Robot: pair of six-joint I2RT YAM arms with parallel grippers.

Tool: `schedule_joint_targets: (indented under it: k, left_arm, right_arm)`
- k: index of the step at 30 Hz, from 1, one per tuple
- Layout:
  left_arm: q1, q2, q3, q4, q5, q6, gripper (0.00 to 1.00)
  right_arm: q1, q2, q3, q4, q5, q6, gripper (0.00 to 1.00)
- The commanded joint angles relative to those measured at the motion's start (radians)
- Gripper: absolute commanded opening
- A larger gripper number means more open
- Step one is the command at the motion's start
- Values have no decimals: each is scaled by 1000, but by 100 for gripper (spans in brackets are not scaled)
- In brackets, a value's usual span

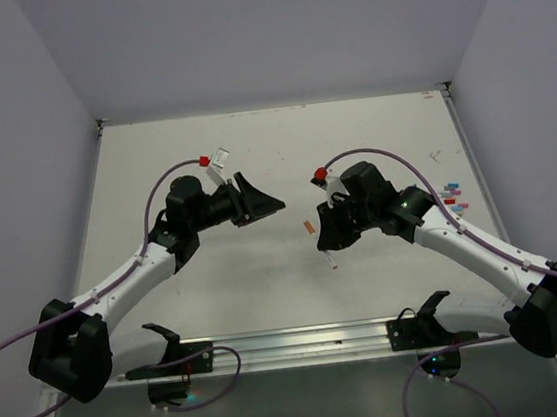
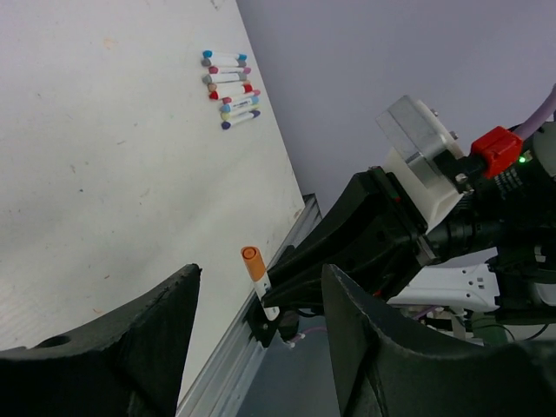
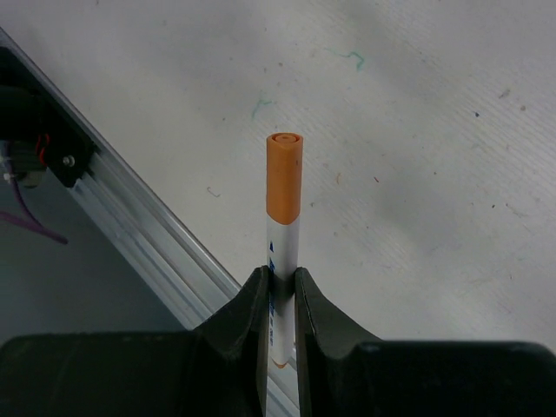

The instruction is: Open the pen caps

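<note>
My right gripper (image 1: 325, 233) (image 3: 280, 291) is shut on the white body of a pen. The pen's orange cap (image 1: 309, 227) (image 3: 284, 178) (image 2: 253, 262) is on and sticks out beyond the fingertips, pointing left toward the other arm. My left gripper (image 1: 264, 202) (image 2: 261, 274) hovers above the table facing that cap, jaws open and empty. In the left wrist view the cap shows in the gap between the two black fingers (image 2: 130, 347), but it is still ahead of them and untouched. Several more pens with coloured pen caps (image 1: 452, 199) (image 2: 230, 91) lie in a cluster at the table's right side.
An aluminium rail (image 1: 294, 343) (image 3: 148, 234) runs along the near table edge. Both arm bases are bolted to it. White walls close in the table (image 1: 200, 137) at the back and on both sides.
</note>
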Motion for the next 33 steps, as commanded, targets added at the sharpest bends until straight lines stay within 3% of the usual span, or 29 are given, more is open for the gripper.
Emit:
schedule_joint_targets:
  k: [1,14,26,33]
  left_arm:
    - [-34,-17,-11,83,-55,-3,61]
    - [-131,38,-36,141,-134,-16,50]
    - [-158,124,7,170,-148,-18,50]
    - [-160,143,20,182,-158,-18,39]
  right_arm:
    - [17,-6,56,75,-34,27,0]
    - [35,3,81,130,-17,44,0]
    - [43,49,101,144,-47,41,0]
    - [44,58,102,130,-48,24,0]
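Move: My right hand pinches the pen by its white body. From that hand the orange cap sticks up about 3 cm to the left, 2 cm ahead and 3 cm above. My open left hand has the cap some 8 cm to its right, 3 cm back and 6 cm below; the white body lies farther off, roughly 11 cm right, 5 cm back and 9 cm below. I bring the pen and my left hand together in mid-air: my left hand goes right about 4 cm, then sinks nearly as far, its fingers narrowing on the way until they stand either side of the orange cap. My right hand keeps its pinch on the white body and carries the pen some 3 cm left and a little up, tilting it slightly, then holds there. ##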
